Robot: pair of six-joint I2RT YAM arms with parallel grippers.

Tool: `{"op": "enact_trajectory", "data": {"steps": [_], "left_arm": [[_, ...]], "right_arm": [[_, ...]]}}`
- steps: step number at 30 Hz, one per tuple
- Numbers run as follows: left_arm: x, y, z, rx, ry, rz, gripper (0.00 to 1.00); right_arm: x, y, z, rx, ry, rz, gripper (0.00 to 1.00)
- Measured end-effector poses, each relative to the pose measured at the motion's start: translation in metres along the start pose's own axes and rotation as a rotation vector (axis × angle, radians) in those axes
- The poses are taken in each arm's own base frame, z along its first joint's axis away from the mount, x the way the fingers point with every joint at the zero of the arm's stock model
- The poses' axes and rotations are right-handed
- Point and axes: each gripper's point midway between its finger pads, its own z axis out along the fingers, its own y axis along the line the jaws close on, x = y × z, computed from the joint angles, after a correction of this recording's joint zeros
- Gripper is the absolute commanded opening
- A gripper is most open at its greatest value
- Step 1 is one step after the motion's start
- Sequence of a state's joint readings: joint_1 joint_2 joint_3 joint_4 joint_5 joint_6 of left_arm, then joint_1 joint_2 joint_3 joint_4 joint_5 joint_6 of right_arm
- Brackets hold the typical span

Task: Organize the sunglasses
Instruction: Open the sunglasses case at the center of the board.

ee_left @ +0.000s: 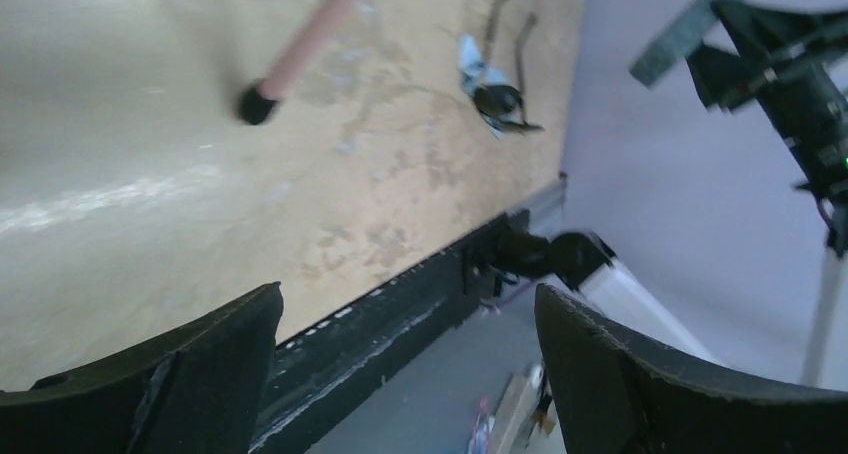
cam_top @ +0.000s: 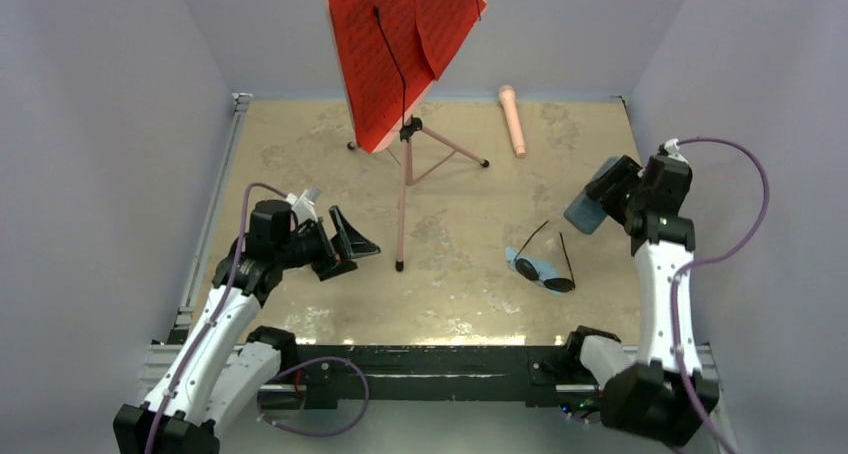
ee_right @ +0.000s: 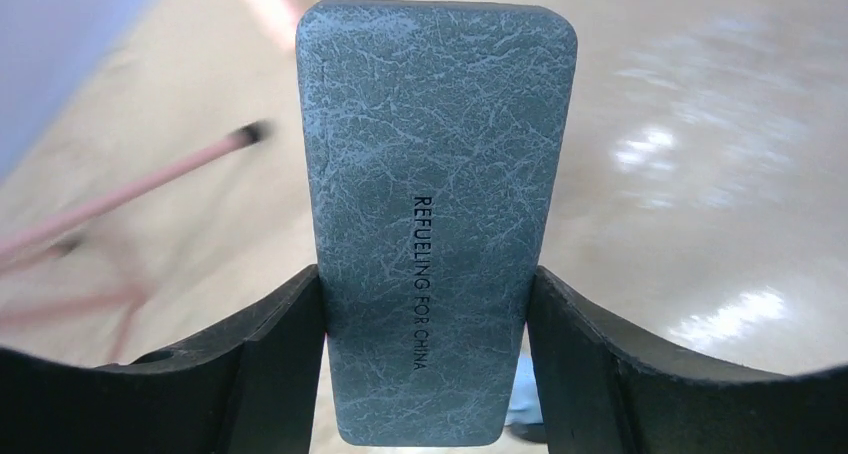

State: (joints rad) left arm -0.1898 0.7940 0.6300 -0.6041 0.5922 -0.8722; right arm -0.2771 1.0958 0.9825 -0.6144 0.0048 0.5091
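Observation:
A black pair of sunglasses (cam_top: 545, 266) with long thin arms lies on the table right of centre, on a light blue cloth; the left wrist view shows the sunglasses (ee_left: 497, 98) far off. My right gripper (cam_top: 607, 194) hangs above the table's right side, shut on a grey-blue flat case (cam_top: 584, 213). In the right wrist view the case (ee_right: 436, 174) stands lengthwise between both fingers (ee_right: 280, 344), filling the gap of the right gripper (ee_right: 425, 286). My left gripper (cam_top: 347, 239) hovers at the left, open and empty; in its own view the left gripper (ee_left: 405, 309) shows nothing between the fingers.
A tripod stand (cam_top: 405, 179) with red sheets (cam_top: 400, 44) stands at the centre back; one leg's foot (ee_left: 257, 104) reaches forward. A pink toy microphone (cam_top: 512, 120) lies at the back right. Walls close in left, right and behind.

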Motion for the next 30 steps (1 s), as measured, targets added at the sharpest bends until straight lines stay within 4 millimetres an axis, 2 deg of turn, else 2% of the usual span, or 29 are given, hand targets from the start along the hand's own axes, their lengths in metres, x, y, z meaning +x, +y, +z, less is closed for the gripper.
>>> {"op": "enact_trajectory", "data": {"steps": [2, 4, 6, 8, 10, 12, 15, 18, 21, 27, 30], "left_arm": [[0.011, -0.029, -0.005, 0.13, 0.032, 0.083, 1.0], [0.026, -0.057, -0.01, 0.251, 0.073, 0.162, 1.0], [0.041, -0.082, -0.014, 0.355, 0.12, 0.229, 1.0], [0.056, -0.104, -0.017, 0.451, 0.169, 0.28, 1.0], [0.069, -0.123, -0.016, 0.53, 0.222, 0.321, 1.0], [0.082, -0.137, -0.012, 0.575, 0.273, 0.341, 1.0], [0.098, -0.15, -0.001, 0.597, 0.349, 0.347, 1.0], [0.101, -0.162, 0.004, 0.613, 0.359, 0.35, 1.0], [0.099, -0.171, 0.004, 0.635, 0.337, 0.36, 1.0], [0.093, -0.183, -0.002, 0.68, 0.294, 0.37, 0.99], [0.092, -0.185, -0.002, 0.689, 0.281, 0.371, 0.93]], "right_arm": [[0.0, 0.032, -0.031, -0.189, -0.05, -0.037, 0.29], [0.021, 0.072, -0.062, -0.416, -0.036, -0.104, 0.27], [0.063, 0.114, -0.099, -0.667, 0.046, -0.207, 0.25], [0.103, 0.142, -0.13, -0.866, 0.147, -0.285, 0.23], [0.139, 0.161, -0.161, -1.047, 0.261, -0.326, 0.23], [0.166, 0.17, -0.181, -1.168, 0.359, -0.341, 0.23], [0.194, 0.176, -0.209, -1.291, 0.468, -0.374, 0.23], [0.213, 0.183, -0.241, -1.417, 0.539, -0.425, 0.22], [0.224, 0.186, -0.262, -1.502, 0.581, -0.452, 0.2], [0.236, 0.193, -0.274, -1.552, 0.627, -0.458, 0.19], [0.243, 0.195, -0.279, -1.566, 0.654, -0.462, 0.18]]}}
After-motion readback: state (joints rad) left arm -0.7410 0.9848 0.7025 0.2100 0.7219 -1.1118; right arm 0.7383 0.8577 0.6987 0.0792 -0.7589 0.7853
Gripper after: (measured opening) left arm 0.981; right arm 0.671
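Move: The right hand already holds the blue-grey sunglasses case, its middle at the fingers; the meeting spot over the board's near centre is about 36 cm left, 20 cm back and 10 cm up. The black sunglasses lie some 8 cm left, 6 cm back and 17 cm below that hand. From the open left hand, the case is roughly 55 cm right, 13 cm ahead, about level; the tripod foot is 8 cm right, 8 cm ahead and 15 cm below. Leftward in a fast sweep, after an early lift, the right hand carries the case about 36 cm left, 20 back and 10 up, turning roughly 90 degrees counter-clockwise while keeping its grip. The left hand swings some 15 cm right, 13 up and a little back to meet it, turning clockwise and levelling, its wide-open fingers coming to straddle the case. ##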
